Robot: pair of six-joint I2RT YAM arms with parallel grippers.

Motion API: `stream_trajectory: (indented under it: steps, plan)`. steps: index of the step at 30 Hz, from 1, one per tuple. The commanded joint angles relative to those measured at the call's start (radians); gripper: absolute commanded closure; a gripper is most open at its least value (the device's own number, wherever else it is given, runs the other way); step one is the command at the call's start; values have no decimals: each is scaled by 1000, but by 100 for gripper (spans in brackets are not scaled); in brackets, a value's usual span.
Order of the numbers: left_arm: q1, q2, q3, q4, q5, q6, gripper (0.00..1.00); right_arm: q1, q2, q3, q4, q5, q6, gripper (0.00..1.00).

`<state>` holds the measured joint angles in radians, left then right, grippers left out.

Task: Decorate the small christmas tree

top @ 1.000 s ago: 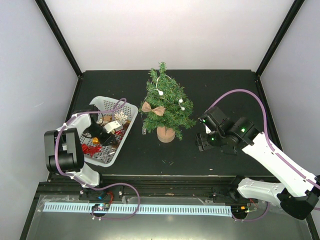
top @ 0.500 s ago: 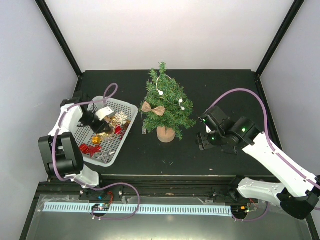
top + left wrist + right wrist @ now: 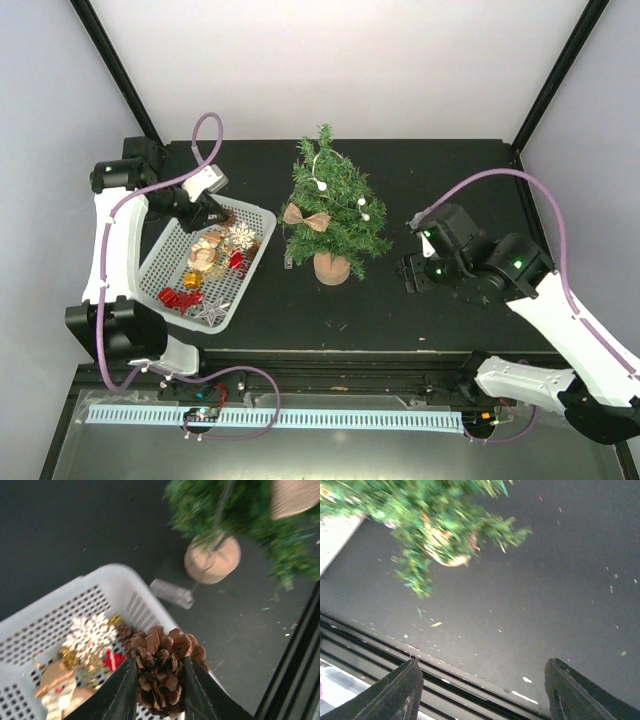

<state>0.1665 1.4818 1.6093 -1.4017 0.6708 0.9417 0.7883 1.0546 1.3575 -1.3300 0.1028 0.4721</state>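
The small christmas tree [image 3: 335, 205] stands mid-table on its tan wooden base [image 3: 332, 268], wearing a burlap bow [image 3: 306, 218] and a string of white bulbs. My left gripper [image 3: 214, 214] hovers over the far rim of the white basket [image 3: 258, 212], shut on a brown pine cone [image 3: 162, 667] pinched between both fingers. In the left wrist view the tree [image 3: 240, 505] is blurred at the top right. To the right of the tree my right gripper [image 3: 418, 272] is open and empty, low over the black table [image 3: 530, 580].
The basket holds a white snowflake [image 3: 241, 236], a figurine [image 3: 205, 255], red ornaments [image 3: 180, 298] and a silver star [image 3: 210, 313]. A small clear box [image 3: 172, 592] lies on the table beside the tree base. Loose needles litter the table near its front rail [image 3: 445, 672].
My left arm has lifted out of the basket and swung toward the basket's far edge with the pine cone in its grip. The right arm has shifted slightly right.
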Motion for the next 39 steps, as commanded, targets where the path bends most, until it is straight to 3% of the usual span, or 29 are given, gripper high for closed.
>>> stream_trajectory:
  steps: [1, 9, 19, 24, 29, 39]
  plan:
    - [-78, -63, 94, -119, 134, -48, 73, -4, -22, 127, 31, -81, -90, 33]
    - [-214, -113, 245, -136, 191, -164, 72, -3, 33, 333, 78, -238, -144, 34]
    - [-270, -158, 353, -112, 238, -246, 71, 62, 87, 401, 176, -433, -162, 34]
    - [-290, -158, 393, -100, 279, -269, 71, 199, 250, 586, 115, -346, -204, 35]
    - [-292, -166, 445, -87, 344, -296, 71, 260, 381, 756, 70, -281, -238, 35]
    - [-293, -195, 513, -64, 438, -329, 71, 349, 470, 750, 174, -127, -276, 36]
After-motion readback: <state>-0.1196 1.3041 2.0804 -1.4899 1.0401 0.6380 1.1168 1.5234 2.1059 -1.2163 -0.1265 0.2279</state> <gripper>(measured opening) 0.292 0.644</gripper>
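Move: The left hand already holds the pinecone ornament; the right gripper it is brought to stands some 41 cm to its right, 13 cm back and level in height. The basket's middle lies about 24 cm below the left hand, 5 cm left and 2 cm back. From the empty right hand, the pinecone is about 13 cm ahead and 40 cm left, level; the tree stands 12 cm ahead and 17 cm left, its middle 6 cm lower, with the burlap bow about 6 cm left of that and 3 cm nearer. Keeping its pinch on the pinecone, the left hand lifts it about 20 cm higher above the basket side while drawing it back and to the right by a bit over 10 cm each, its fingers swinging up from their downward slant towards level. The right hand comes to meet it, first rising some 15 cm, then sweeping about 20 cm left across the near side of the tree and sinking slightly at the end, turning roughly 40 degrees counter-clockwise towards the ornament with its fingers staying open. ##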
